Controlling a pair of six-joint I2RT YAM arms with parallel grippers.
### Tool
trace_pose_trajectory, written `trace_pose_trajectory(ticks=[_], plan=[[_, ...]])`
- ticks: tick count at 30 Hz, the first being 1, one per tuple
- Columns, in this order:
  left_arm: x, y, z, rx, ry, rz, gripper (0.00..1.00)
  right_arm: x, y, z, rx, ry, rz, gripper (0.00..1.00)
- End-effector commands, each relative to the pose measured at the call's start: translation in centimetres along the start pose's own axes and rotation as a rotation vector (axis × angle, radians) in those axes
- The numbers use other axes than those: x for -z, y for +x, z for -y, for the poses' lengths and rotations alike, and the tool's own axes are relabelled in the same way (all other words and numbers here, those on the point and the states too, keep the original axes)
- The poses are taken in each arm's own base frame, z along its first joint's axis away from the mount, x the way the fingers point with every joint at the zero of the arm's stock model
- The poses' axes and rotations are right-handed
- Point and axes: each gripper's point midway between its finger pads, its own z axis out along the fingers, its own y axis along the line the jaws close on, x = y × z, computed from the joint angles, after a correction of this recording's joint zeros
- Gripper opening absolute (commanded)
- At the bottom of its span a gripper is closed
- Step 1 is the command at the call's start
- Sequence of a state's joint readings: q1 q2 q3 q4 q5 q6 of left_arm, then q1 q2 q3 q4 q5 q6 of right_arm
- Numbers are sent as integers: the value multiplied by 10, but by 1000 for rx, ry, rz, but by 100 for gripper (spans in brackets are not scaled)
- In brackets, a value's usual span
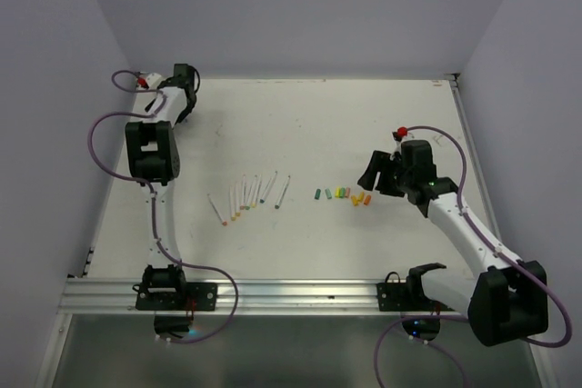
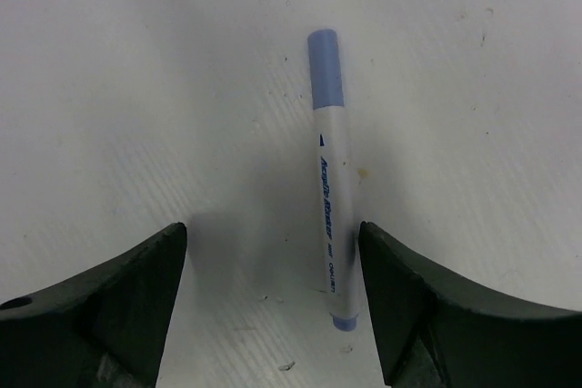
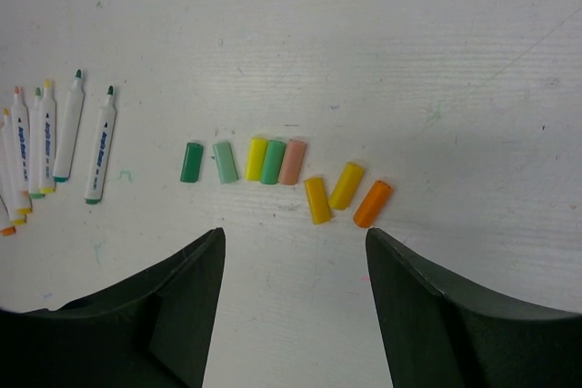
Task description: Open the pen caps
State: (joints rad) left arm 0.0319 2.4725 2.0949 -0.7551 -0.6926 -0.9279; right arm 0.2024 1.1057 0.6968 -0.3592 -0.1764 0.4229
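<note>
A white pen (image 2: 333, 206) with its blue cap (image 2: 325, 70) on lies on the table between the fingers of my left gripper (image 2: 273, 315). The jaws are open, and the pen rests close to the right finger (image 2: 427, 315), which does not clamp it. Seen from above, this gripper (image 1: 185, 88) is at the far left corner. Several loose pen caps (image 3: 273, 161) in green, yellow, pink and orange lie in a row just beyond my right gripper (image 3: 296, 297), open with nothing in it. Several uncapped pens (image 3: 98, 147) lie to their left, also seen from above as pens (image 1: 250, 193) and caps (image 1: 344, 194).
The table (image 1: 318, 124) is white, with grey walls behind and at both sides. A metal rail (image 1: 291, 295) runs along the near edge, carrying both arm bases. Purple cables (image 1: 95, 134) loop beside the left arm.
</note>
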Motion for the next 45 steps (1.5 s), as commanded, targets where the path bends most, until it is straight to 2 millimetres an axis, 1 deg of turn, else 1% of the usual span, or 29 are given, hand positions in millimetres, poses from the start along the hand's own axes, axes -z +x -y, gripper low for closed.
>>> trace_pose_trajectory(ticks=[1,2,4,6,8,10,11,13,14,17,20,22,23,24,25,28,29,30,31,33,35,36,37,38,39,41,42,43,45], plan=[[-6,18,-10,4,-7,-81,77,6,-7,-6,18,-30,34,67],[-7,18,-10,9,-5,-85,74,7,-6,-7,21,-32,35,67],[-8,20,-9,11,0,-92,63,8,-7,-7,23,-29,41,67],[-9,20,-9,15,5,-97,58,9,-7,-5,22,-24,43,67],[-10,22,-11,18,-1,-101,46,9,-8,-5,24,-21,48,67],[-11,25,-12,20,2,-112,37,9,-7,-4,22,-20,45,67],[-12,27,-13,23,5,-117,28,9,-8,-5,22,-22,47,67],[-13,29,-16,36,5,-129,17,8,-7,-5,20,-22,43,67],[-12,28,-15,47,12,-128,0,8,-8,-5,20,-21,43,67],[-7,23,-21,75,20,-120,0,8,-8,-2,15,-6,47,67],[7,8,-23,87,44,-96,0,8,-8,1,18,13,50,71],[26,-12,-21,102,78,-68,0,8,-7,5,26,29,47,76],[36,-20,-20,93,88,-46,0,8,-6,8,25,45,46,85],[54,-40,-20,112,115,-10,0,8,-7,13,22,72,53,89],[69,-46,-18,112,132,11,0,8,-7,15,21,86,56,98],[122,-76,-19,154,218,64,0,6,-7,17,-19,101,48,99],[145,-77,-13,135,262,84,0,4,-8,15,-35,96,43,99],[172,-88,-19,142,306,119,0,0,-2,9,-48,63,3,99],[199,-83,-11,124,360,143,0,0,-4,2,-51,38,-6,99],[240,-76,-21,86,425,170,0,-1,-1,-6,-56,0,-42,99],[283,-40,-9,13,583,111,0,5,-6,-18,-59,-57,-30,99],[292,-15,-22,-30,641,70,0,8,-10,-24,-67,-86,-11,98],[322,-2,-7,-35,805,67,0,18,-16,-34,-62,-133,15,98],[369,9,-11,-84,1038,27,0,23,-20,-39,-64,-155,30,98],[375,49,-10,-97,1181,6,0,28,-24,-45,-61,-177,45,98],[414,83,-26,-76,1435,-74,0,38,-27,-57,-50,-234,50,98],[413,105,-48,-77,1480,-103,0,41,-27,-60,-49,-247,43,98],[427,114,-56,-78,1542,-109,0,44,-28,-65,-46,-266,41,98],[437,138,-74,-141,1602,-145,0,51,-26,-76,-48,-327,28,98]])
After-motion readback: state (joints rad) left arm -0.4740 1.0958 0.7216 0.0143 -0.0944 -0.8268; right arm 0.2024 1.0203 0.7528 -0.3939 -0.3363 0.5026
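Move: The blue-capped pen lies between the left hand's open fingers near its rear end. Its middle is about 3 cm ahead of that hand, 2 cm left and 1 cm below, with the cap pointing left. The nearest uncapped pen lies some 31 cm back and 21 cm right; the rest of the row centres about 27 cm back and 32 cm right, all just below hand height. From the right hand the blue-capped pen is about 29 cm ahead, 66 cm left and 10 cm below. The left fingers shut on the blue-capped pen and pinch it behind its middle. The hand eases back, lifts and sweeps right and back about 36 cm in all towards the uncapped pens, peaking near 25 cm and sinking to 18 cm above its start while turning clockwise and tipping up. The right hand opens wide, dips slightly, then rises about 5 cm and shifts left towards it. ##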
